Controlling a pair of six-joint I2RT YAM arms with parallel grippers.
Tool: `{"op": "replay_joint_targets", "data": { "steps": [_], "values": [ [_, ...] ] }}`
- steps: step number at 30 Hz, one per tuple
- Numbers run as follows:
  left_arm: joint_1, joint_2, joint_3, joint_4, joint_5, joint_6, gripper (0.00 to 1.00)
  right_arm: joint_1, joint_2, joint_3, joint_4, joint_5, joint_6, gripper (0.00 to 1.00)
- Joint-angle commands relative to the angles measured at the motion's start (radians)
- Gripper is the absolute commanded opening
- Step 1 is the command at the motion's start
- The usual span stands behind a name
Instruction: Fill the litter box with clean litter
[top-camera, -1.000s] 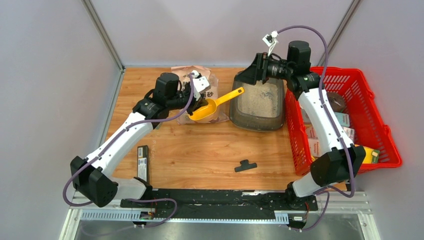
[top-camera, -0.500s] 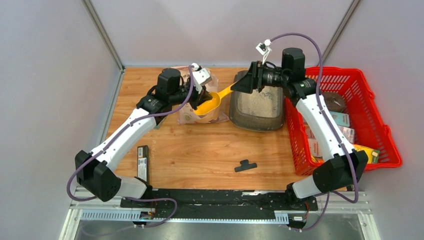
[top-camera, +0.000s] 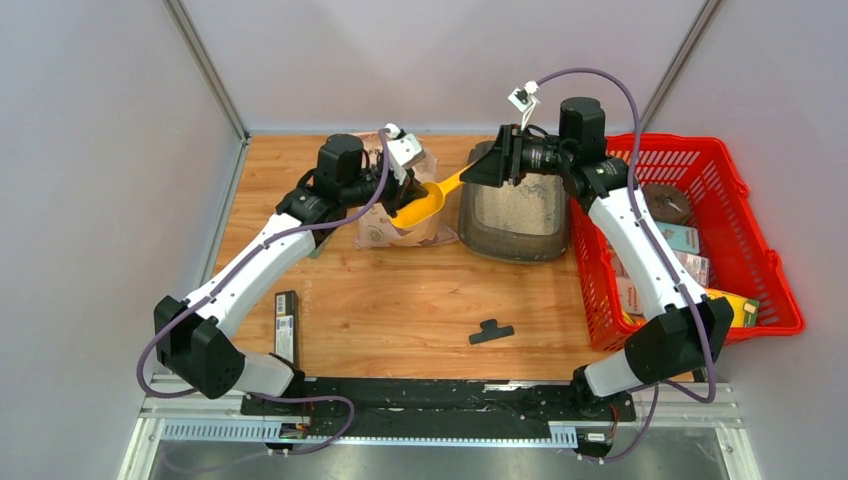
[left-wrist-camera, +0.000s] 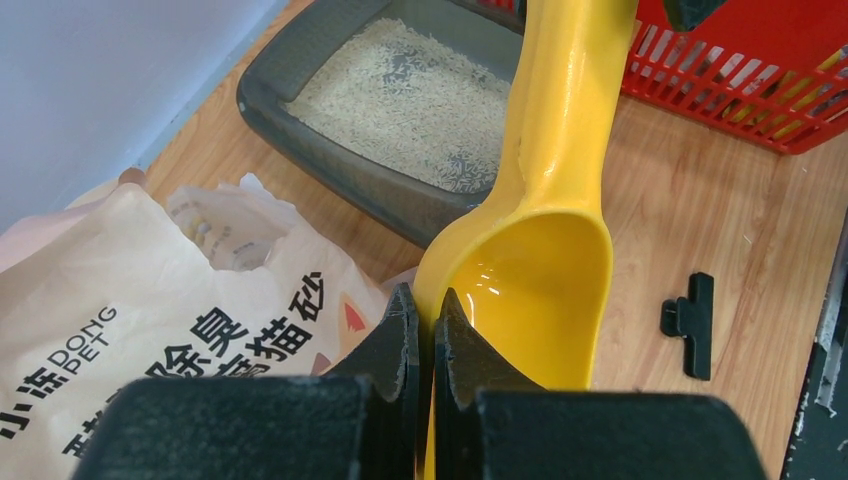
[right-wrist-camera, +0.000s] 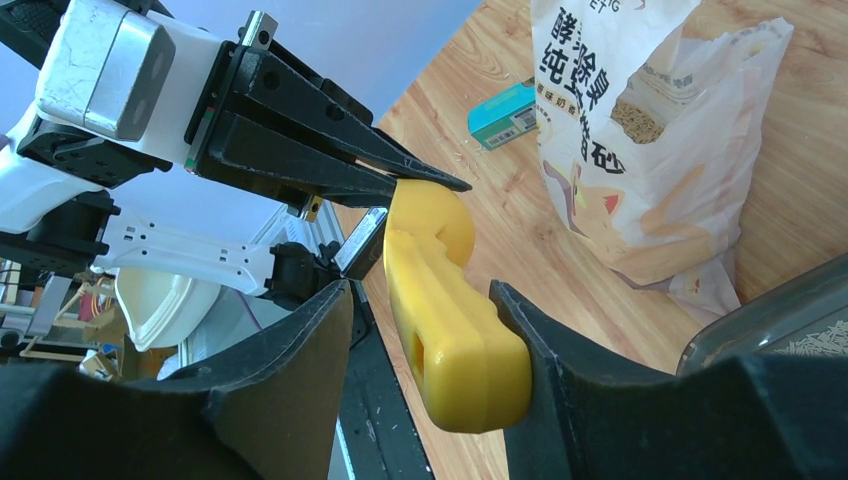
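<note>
The dark grey litter box stands at the back middle, with pale clean litter covering its floor; both show in the left wrist view, litter. My left gripper is shut on the rim of the empty yellow scoop, held over the pink-white litter bag. My right gripper is open, its jaws on either side of the scoop's handle end, which lies against one finger with a gap to the other.
A red mesh basket with several packages stands right of the litter box. A black T-shaped piece and a flat black bar lie on the near table. A teal box lies by the bag.
My left gripper held the scoop nearly still over the bag. My right gripper moved slightly to the scoop's handle end.
</note>
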Motion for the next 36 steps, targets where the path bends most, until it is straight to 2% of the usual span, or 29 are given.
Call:
{"op": "replay_joint_targets", "data": {
  "steps": [1,4,18,21,23,24,25,26,27,30,33,36],
  "values": [
    [0.003,0.011,0.049,0.045,0.025,-0.020,0.00,0.010,0.007,0.021,0.044,-0.017,0.007,0.56],
    [0.003,0.022,0.052,0.065,0.039,-0.061,0.00,0.013,0.006,0.016,0.071,-0.008,0.018,0.56],
    [0.003,0.054,0.059,0.106,0.049,-0.147,0.00,0.032,0.027,0.033,0.105,0.035,0.015,0.46],
    [0.003,0.054,0.057,0.102,0.050,-0.143,0.00,0.032,0.030,0.039,0.105,0.040,0.011,0.39],
    [0.003,0.055,0.058,0.105,0.047,-0.143,0.00,0.033,0.035,0.039,0.109,0.034,0.011,0.22],
    [0.003,0.057,0.062,0.100,0.042,-0.141,0.07,0.032,0.036,0.042,0.111,0.031,0.006,0.14],
    [0.003,0.057,0.065,0.098,0.035,-0.138,0.17,0.032,0.035,0.044,0.110,0.032,0.003,0.00],
    [0.003,0.055,0.069,0.092,0.029,-0.130,0.26,0.030,0.035,0.056,0.106,0.038,-0.003,0.00],
    [0.005,0.052,0.080,0.073,0.015,-0.118,0.41,0.029,0.041,0.065,0.099,0.045,-0.006,0.00],
    [0.049,0.029,0.113,0.036,0.024,-0.080,0.56,0.016,0.056,0.128,0.073,0.058,-0.038,0.00],
    [0.149,0.017,0.187,-0.027,0.073,-0.052,0.63,-0.010,0.075,0.207,0.024,0.089,-0.098,0.00],
    [0.254,0.037,0.287,-0.116,0.117,0.040,0.71,-0.037,0.096,0.255,-0.009,0.149,-0.144,0.00]
  ]
}}
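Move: The left gripper still pinches the rim of the yellow scoop's bowl; the scoop handle lies about 6 cm to its right and 4 cm above, level with it fore and aft. From the right gripper, whose open fingers already straddle the handle, its middle is some 2 cm left, 1 cm back and 1 cm below. The litter bag stands 6 cm ahead and 3 cm left of the left hand, 17 cm down; the litter box lies about 12 cm right, 6 cm ahead and 31 cm below the right hand. Hold the scoop bowl steady with the left gripper, easing it slightly right, while you ease the right gripper about 1 cm forward and close it on the handle. Once it grips, open the left fingers wide, let go of the bowl rim and pull that hand away forward, up and to the left by about 6 cm; meanwhile carry the scoop forward and up some 4 cm with the right hand. ##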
